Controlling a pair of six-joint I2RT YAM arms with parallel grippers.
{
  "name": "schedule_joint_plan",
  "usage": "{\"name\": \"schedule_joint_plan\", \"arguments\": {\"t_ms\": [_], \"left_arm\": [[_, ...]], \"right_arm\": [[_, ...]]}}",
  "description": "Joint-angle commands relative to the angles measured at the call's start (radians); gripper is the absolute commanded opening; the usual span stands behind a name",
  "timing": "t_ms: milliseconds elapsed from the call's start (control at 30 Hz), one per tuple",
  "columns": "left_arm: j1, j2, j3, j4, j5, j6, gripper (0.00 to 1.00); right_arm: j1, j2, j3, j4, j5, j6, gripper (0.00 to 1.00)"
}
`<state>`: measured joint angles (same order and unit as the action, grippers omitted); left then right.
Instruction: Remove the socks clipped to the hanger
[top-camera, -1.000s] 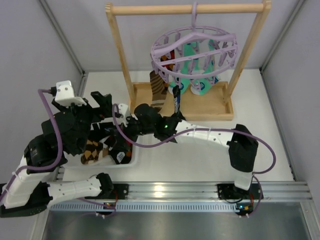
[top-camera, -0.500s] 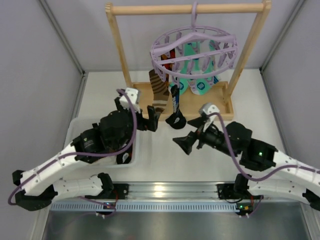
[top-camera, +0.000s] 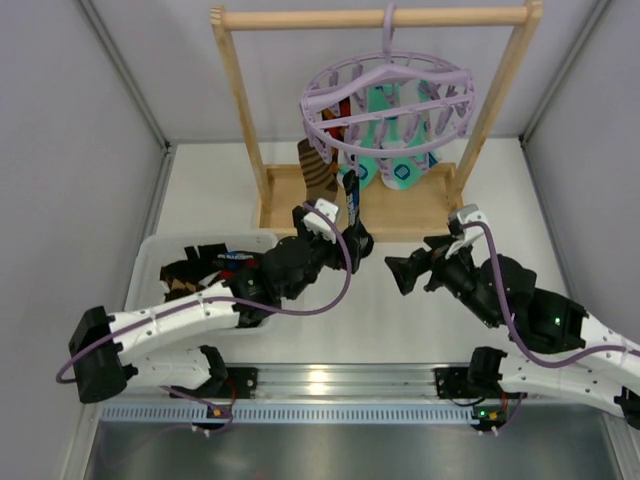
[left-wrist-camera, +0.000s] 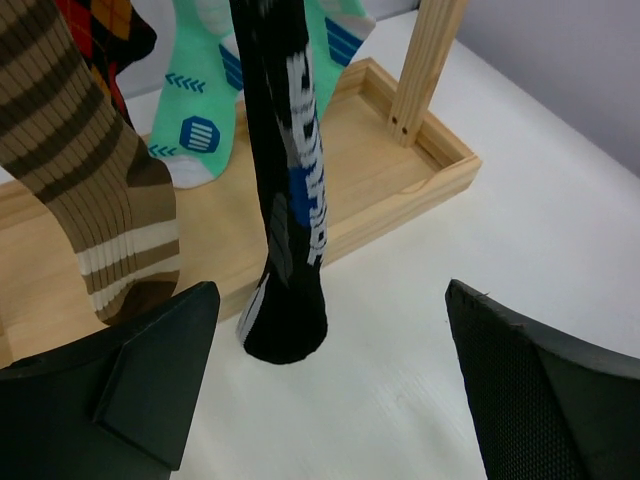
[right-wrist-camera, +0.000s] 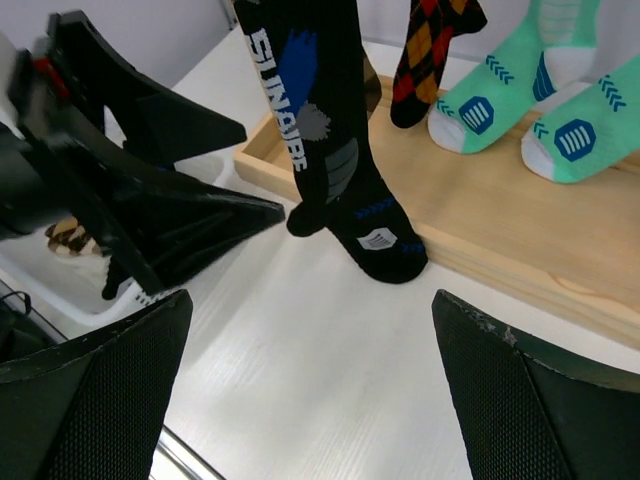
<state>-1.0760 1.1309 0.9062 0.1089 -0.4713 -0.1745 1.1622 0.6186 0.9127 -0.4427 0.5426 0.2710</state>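
Note:
The lavender hanger hangs by its hook from a wooden rack. Clipped to it are a brown-and-tan striped sock, a black sock with blue-white markings, mint-green socks and a red-dark patterned sock. My left gripper is open and empty, low at the black sock's toe, which lies just ahead of the jaws. My right gripper is open and empty, a little to the right of that sock and facing it.
The wooden rack's base tray lies under the socks, its posts on either side. A white bin at the left holds several loose socks. My left gripper shows at the left of the right wrist view.
My left arm swung from the bin rightward to the black sock's toe. My right arm pulled back from the bin area to the right and now faces the sock.

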Motion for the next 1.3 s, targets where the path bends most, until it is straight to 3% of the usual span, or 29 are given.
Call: {"name": "schedule_joint_plan", "arguments": {"t_ms": [0,67,200,300,333,467,500,600,700,867,933,1100,1267], "left_arm": [[0.034,0.039,-0.104,0.346,0.012,0.069,0.98],[0.074,0.068,-0.136,0.475,0.039,0.073,0.98],[0.105,0.161,-0.119,0.544,0.108,0.133,0.98],[0.106,0.236,-0.087,0.546,0.138,0.159,0.71],[0.105,0.262,-0.07,0.546,0.14,0.159,0.43],[0.097,0.294,-0.05,0.543,0.116,0.12,0.08],[0.09,0.296,-0.052,0.545,0.108,0.107,0.03],[0.056,0.291,-0.056,0.543,0.048,0.061,0.0],[0.005,0.312,-0.032,0.542,-0.077,0.07,0.0],[-0.133,0.43,0.083,0.541,-0.413,0.208,0.0],[-0.169,0.49,0.149,0.541,-0.476,0.256,0.0],[-0.209,0.582,0.242,0.54,-0.52,0.316,0.0],[-0.228,0.63,0.29,0.54,-0.538,0.352,0.0]], "right_arm": [[0.004,0.03,0.066,0.002,0.037,-0.018,0.99],[0.004,0.043,0.077,0.036,0.023,-0.038,0.99],[0.004,0.085,0.115,0.068,0.041,-0.059,0.99],[0.004,0.125,0.187,0.042,0.106,-0.039,0.99],[0.004,0.154,0.208,0.035,0.143,-0.03,0.99],[0.002,0.222,0.334,-0.002,0.194,-0.033,0.99],[0.004,0.234,0.353,-0.002,0.212,-0.035,0.99],[0.001,0.283,0.422,-0.033,0.292,-0.038,0.99],[-0.015,0.325,0.486,-0.056,0.277,-0.047,0.99],[-0.03,0.435,0.671,-0.193,0.263,-0.05,0.93],[-0.035,0.496,0.751,-0.259,0.261,-0.055,0.91],[-0.053,0.642,0.9,-0.387,0.232,-0.09,0.81],[-0.065,0.756,1.017,-0.476,0.296,-0.113,0.71]]}}
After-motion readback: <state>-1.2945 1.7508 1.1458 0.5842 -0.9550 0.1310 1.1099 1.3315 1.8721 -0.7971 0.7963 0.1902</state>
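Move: The black sock's lower end hangs about 6 cm ahead of the left hand, 3 cm to its right and 5 cm below. The brown striped sock is some 12 cm ahead and 5 cm left of that hand, at about its height. From the right hand, the clip holding the black sock lies roughly 12 cm ahead, 8 cm left and 15 cm above; the sock's lower end is about 11 cm ahead, 8 cm left and 2 cm below. Forward and down about 6 cm, easing right, the left hand shuts its open fingers on the black sock's lower part, then draws it some 7 cm right and slightly back, turning counter-clockwise as the fingertips tip up. The right hand climbs about 14 cm, also forward and left, towards the sock's clip, turning clockwise and narrowing its fingers by a quarter. ##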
